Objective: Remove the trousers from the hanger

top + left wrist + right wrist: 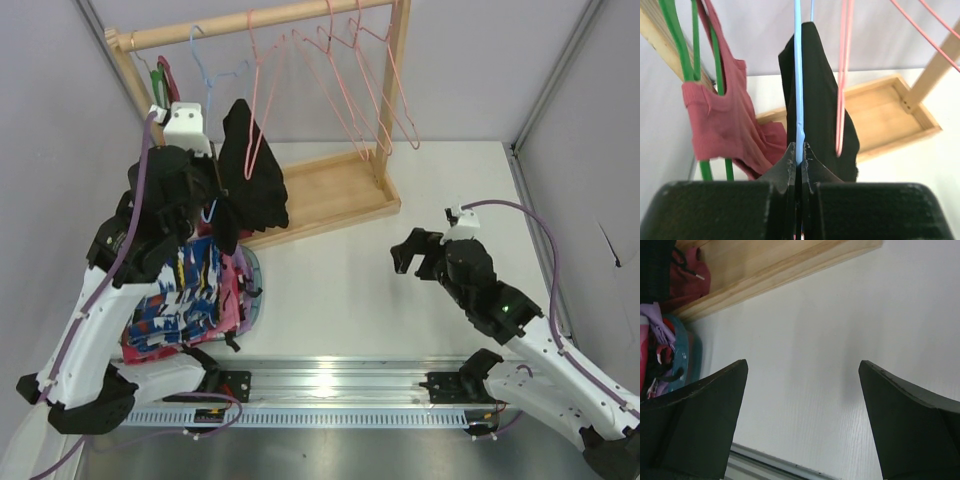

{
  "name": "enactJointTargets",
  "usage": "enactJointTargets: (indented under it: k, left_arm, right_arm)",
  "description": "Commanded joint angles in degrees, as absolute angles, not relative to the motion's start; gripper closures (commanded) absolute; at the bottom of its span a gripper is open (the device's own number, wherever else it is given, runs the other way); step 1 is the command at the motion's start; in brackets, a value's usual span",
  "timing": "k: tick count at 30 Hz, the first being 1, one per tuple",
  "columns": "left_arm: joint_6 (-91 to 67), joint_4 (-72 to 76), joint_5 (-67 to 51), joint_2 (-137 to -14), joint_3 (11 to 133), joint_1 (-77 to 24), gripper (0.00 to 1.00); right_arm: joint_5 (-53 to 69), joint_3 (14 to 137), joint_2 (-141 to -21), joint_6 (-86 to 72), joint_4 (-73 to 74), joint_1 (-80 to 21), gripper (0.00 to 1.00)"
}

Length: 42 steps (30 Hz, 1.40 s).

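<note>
The hanger (pixel 207 95), thin light-blue wire, is held by my left gripper, its hook off the wooden rail at the left of the rack. The black trousers (pixel 250 165) hang down beside it, above the rack's wooden base. In the left wrist view the blue wire of the hanger (pixel 798 75) runs straight down into my left gripper (pixel 799 151), which is shut on it, with the trousers (pixel 822 100) just behind and right of the wire. My left gripper (pixel 212 212) sits just left of the trousers. My right gripper (pixel 411 257) is open and holds nothing, low over the white table to the right.
Several pink wire hangers (pixel 340 80) hang right of the trousers. A green hanger (pixel 675 40) carries a dark red garment (pixel 725 125) on the left. The rack's wooden base (pixel 330 190) lies behind. A pile of blue patterned cloth (pixel 180 295) lies under the left arm.
</note>
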State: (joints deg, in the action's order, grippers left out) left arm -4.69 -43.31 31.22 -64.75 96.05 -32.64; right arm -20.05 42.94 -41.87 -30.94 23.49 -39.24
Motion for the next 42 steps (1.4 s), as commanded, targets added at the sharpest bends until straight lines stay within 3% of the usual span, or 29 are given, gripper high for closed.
enactJointTargets:
  k: [1,13,21,31,42]
  left_arm:
    - [-7.1,-39.9,30.4,-61.6,95.7,-34.9,1.0]
    - [-12.8,-43.1,27.4,-54.4,88.3,-38.1,1.0]
    - [-17.7,-42.3,27.7,-51.9,84.4,-43.5,1.0]
    - [-19.0,-38.7,36.5,-52.1,82.0,-52.0,1.0]
    - [-19.0,-31.6,36.3,-48.6,75.1,-53.9,1.0]
  right_arm:
    - [-10.5,41.3,-41.2,-23.5,15.2,-39.6,0.01]
    - [-0.9,47.0,-44.0,-9.1,5.4,-49.4,0.0]
    - [-8.8,57.3,-56.5,-2.7,0.7,-62.2,0.01]
    - [-19.9,75.7,-67.0,-14.0,2.0,-64.4,0.01]
    - [-17.9,84.4,-72.9,-26.3,-3.1,-62.7,0.03]
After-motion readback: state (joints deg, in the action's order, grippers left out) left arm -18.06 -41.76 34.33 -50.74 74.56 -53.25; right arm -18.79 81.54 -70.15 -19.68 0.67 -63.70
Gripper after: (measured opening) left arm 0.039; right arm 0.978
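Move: The left hand already pinches the blue hanger. The black trousers hanging on this hanger have their middle about 10 cm ahead of that hand, 7 cm to its right and 11 cm below. A pink hanger hangs about 11 cm ahead, 9 cm right and 3 cm above; the burgundy top is some 12 cm ahead, 6 cm left and 8 cm below. From the open right hand the trousers lie about 32 cm left, 13 cm ahead and 12 cm above. Still pinching the blue hanger, the left hand draws it back, down and to the right, about 7 cm each way, away from the rail, turning some 15 degrees clockwise. The right hand, fingers wide open throughout, swings about 20 cm left towards the trousers while climbing some 25 cm, mostly in the second half; its fingers tip up and turn leftward to face the cloth. Right-hand contact with the trousers can't be made out. ##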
